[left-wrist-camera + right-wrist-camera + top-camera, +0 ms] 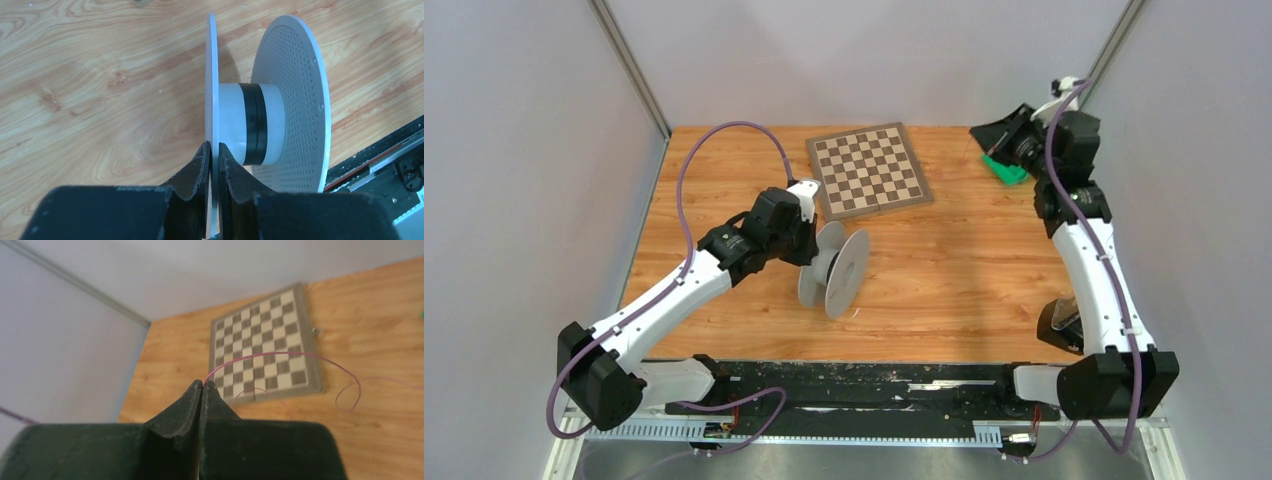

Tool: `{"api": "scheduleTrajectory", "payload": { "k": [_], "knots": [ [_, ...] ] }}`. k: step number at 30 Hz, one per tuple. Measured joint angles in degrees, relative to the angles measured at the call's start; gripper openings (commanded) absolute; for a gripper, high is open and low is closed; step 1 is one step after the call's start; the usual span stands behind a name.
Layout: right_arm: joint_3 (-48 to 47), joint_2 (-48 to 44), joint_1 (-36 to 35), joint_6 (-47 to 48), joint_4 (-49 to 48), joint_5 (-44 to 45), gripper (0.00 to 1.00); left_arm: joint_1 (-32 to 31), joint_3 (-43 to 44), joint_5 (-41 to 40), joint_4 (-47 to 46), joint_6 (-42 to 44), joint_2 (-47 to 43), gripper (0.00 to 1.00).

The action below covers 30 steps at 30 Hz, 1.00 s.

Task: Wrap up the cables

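A white spool (834, 270) lies on its side on the wooden table, its two round flanges standing upright. My left gripper (213, 146) is shut on the rim of the near flange (212, 75), one finger on each face. The white hub (275, 120) carries a black band (254, 122). At the far right corner, raised above the table, my right gripper (203, 383) is shut on the end of a thin pink cable (300, 354). From there the cable arcs over the chessboard and loops on the wood. It is too thin to make out in the top view.
A chessboard (869, 168) lies at the back middle of the table. A green object (1006, 170) sits below the right gripper (989, 140) near the right wall. A black rail (854, 385) runs along the near edge. Grey walls close in both sides.
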<state>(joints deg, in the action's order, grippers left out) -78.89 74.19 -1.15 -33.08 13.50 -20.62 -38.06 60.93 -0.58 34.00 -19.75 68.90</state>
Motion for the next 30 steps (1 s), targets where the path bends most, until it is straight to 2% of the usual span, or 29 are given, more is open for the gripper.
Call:
{"api": "scheduleTrajectory", "payload": {
  "k": [7, 10, 23, 30],
  "knots": [
    [13.3, -6.4, -10.1, -0.2, 0.4, -1.0, 0.00, -1.5, 0.5, 0.3, -1.2, -0.6, 2.3, 0.25],
    [16.0, -8.1, -11.5, -0.9, 0.4, -0.9, 0.00, -2.1, 0.7, 0.7, -2.0, -0.7, 2.8, 0.28],
    [18.1, -12.2, -12.2, -2.6, -0.9, -3.6, 0.00, -2.7, 1.3, 1.8, -2.6, -1.9, 4.2, 0.39],
    [18.0, -12.2, -13.2, -3.1, -0.9, -4.6, 0.00, -2.7, 2.9, 1.6, -2.4, -1.9, 4.8, 0.39]
  ]
}}
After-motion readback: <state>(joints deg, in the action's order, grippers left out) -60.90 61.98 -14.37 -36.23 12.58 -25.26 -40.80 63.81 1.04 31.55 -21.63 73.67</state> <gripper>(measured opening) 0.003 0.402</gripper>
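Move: The spool's middle is roughly 29 cm left of the right hand, 14 cm back and 27 cm below; that hand already grips the thin pink cable. From the left hand, astride the rim of the spool's near flange, the spool's middle is about 5 cm right, 2 cm ahead and 8 cm down. The chessboard lies some 24 cm ahead, 19 cm left and 37 cm below the right hand; a white scrap lies 9 cm right of the left hand, level with it and 19 cm below. Back, leftward and down, the right hand sweeps fast towards the spool with the cable still pinched in shut fingers, then eases to a slow back-left drift, ending about 9 cm back, 9 cm left and 6 cm lower; it turns some 15 degrees counter-clockwise and tips slightly down. The left hand shifts about 3 cm right, its fingers opening wider around the flange while staying astride it. ##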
